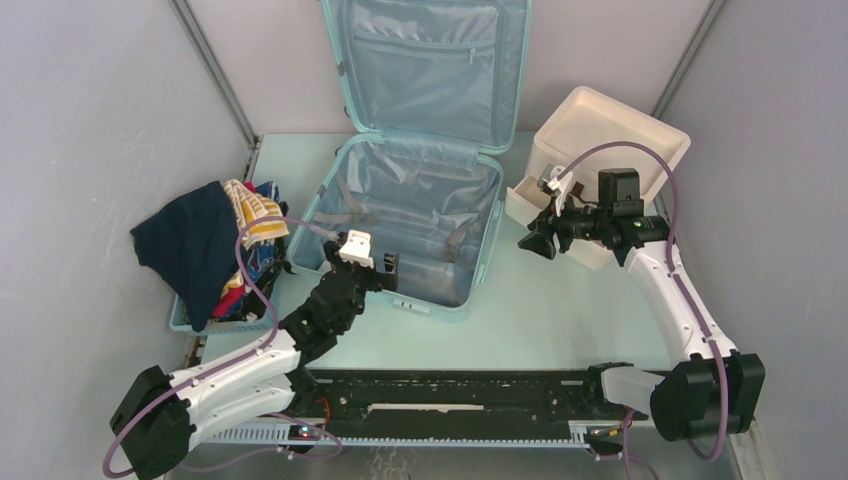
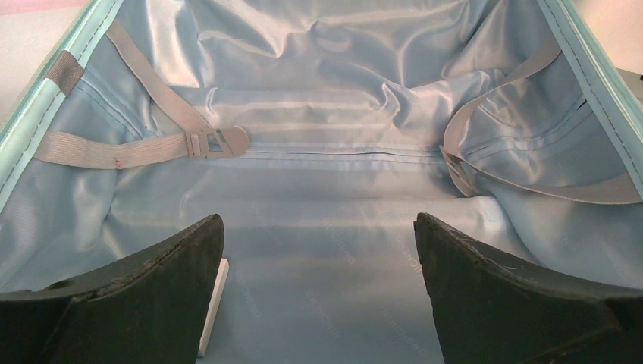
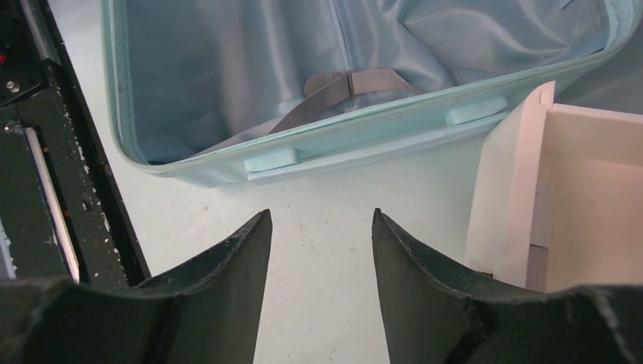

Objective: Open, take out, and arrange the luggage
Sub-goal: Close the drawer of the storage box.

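The luggage [image 1: 420,200] lies open in the middle of the table, its lid [image 1: 430,60] standing up against the back wall. Its pale blue lining [image 2: 326,174] is bare, with only loose grey straps [image 2: 136,152] on it. My left gripper [image 1: 385,268] hangs at the near rim, pointing inward; its jaws [image 2: 318,227] are spread wide with nothing between them. My right gripper [image 1: 535,243] hovers over the table between the luggage's right wall [image 3: 356,140] and the cream box. It [image 3: 322,216] is open and holds nothing.
A blue basket [image 1: 195,318] heaped with clothes [image 1: 215,240] stands at the left. The cream-white box [image 1: 610,140], one drawer [image 3: 531,182] pulled out, sits at the right. A black rail [image 1: 450,400] runs along the near edge.
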Available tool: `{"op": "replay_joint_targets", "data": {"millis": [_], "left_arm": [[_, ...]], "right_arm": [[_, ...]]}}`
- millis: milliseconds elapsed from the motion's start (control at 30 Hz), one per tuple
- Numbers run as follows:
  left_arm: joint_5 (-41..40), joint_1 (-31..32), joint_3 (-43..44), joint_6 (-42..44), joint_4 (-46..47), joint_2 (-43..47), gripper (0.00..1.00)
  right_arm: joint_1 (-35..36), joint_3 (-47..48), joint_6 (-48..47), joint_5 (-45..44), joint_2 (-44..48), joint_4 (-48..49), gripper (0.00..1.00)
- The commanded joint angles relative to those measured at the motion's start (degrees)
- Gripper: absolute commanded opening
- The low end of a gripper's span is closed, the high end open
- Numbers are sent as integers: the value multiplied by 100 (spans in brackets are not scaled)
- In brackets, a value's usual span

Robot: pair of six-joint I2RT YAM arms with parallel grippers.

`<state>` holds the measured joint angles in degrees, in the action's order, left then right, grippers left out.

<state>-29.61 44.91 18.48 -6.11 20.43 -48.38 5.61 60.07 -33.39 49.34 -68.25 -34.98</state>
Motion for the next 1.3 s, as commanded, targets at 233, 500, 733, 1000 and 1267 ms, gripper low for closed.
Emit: {"op": "replay_joint_targets", "data": {"millis": [233,500,733,1000,1267], "left_arm": [[-10,-34,42,-83,190,-31,100],[-10,-34,50,-83,188,-40,100],[-10,-34,61,-83,185,-56,100],[-4,-34,59,-83,177,-57,100],[-1,-32,51,-83,181,-50,100]], "right_arm": [[24,189,-250,339,-36,-126,60],[198,189,-497,105,-265,-251,60],[538,188,-544,-1000,-654,-114,55],[1013,189,-564,-2523,-1029,196,35],[1281,187,-327,-4095,-1332,685,16]]}}
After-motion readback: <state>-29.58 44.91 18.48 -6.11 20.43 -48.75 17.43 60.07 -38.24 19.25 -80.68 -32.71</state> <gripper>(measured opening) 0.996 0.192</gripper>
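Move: The brown handle on the open drawer's front lies about 7 cm ahead of the right hand, 5 cm to its right and roughly 13 cm below. The suitcase's right rim runs about 8 cm to that hand's left, level fore and aft and some 12 cm lower; the storage box body stands about 18 cm ahead and 14 cm right, its middle some 8 cm lower. From the left hand the handle is about 36 cm right, 8 cm ahead and 8 cm below. Down, after a brief hover, the right hand sinks about 9 cm between the suitcase rim and the drawer, then also eases some 4 cm forward towards the drawer's front. Its fingers, pointing left, tip some 25 degrees more steeply down while they close on nothing from over half open to nearly shut; no touch on the drawer can be seen. ##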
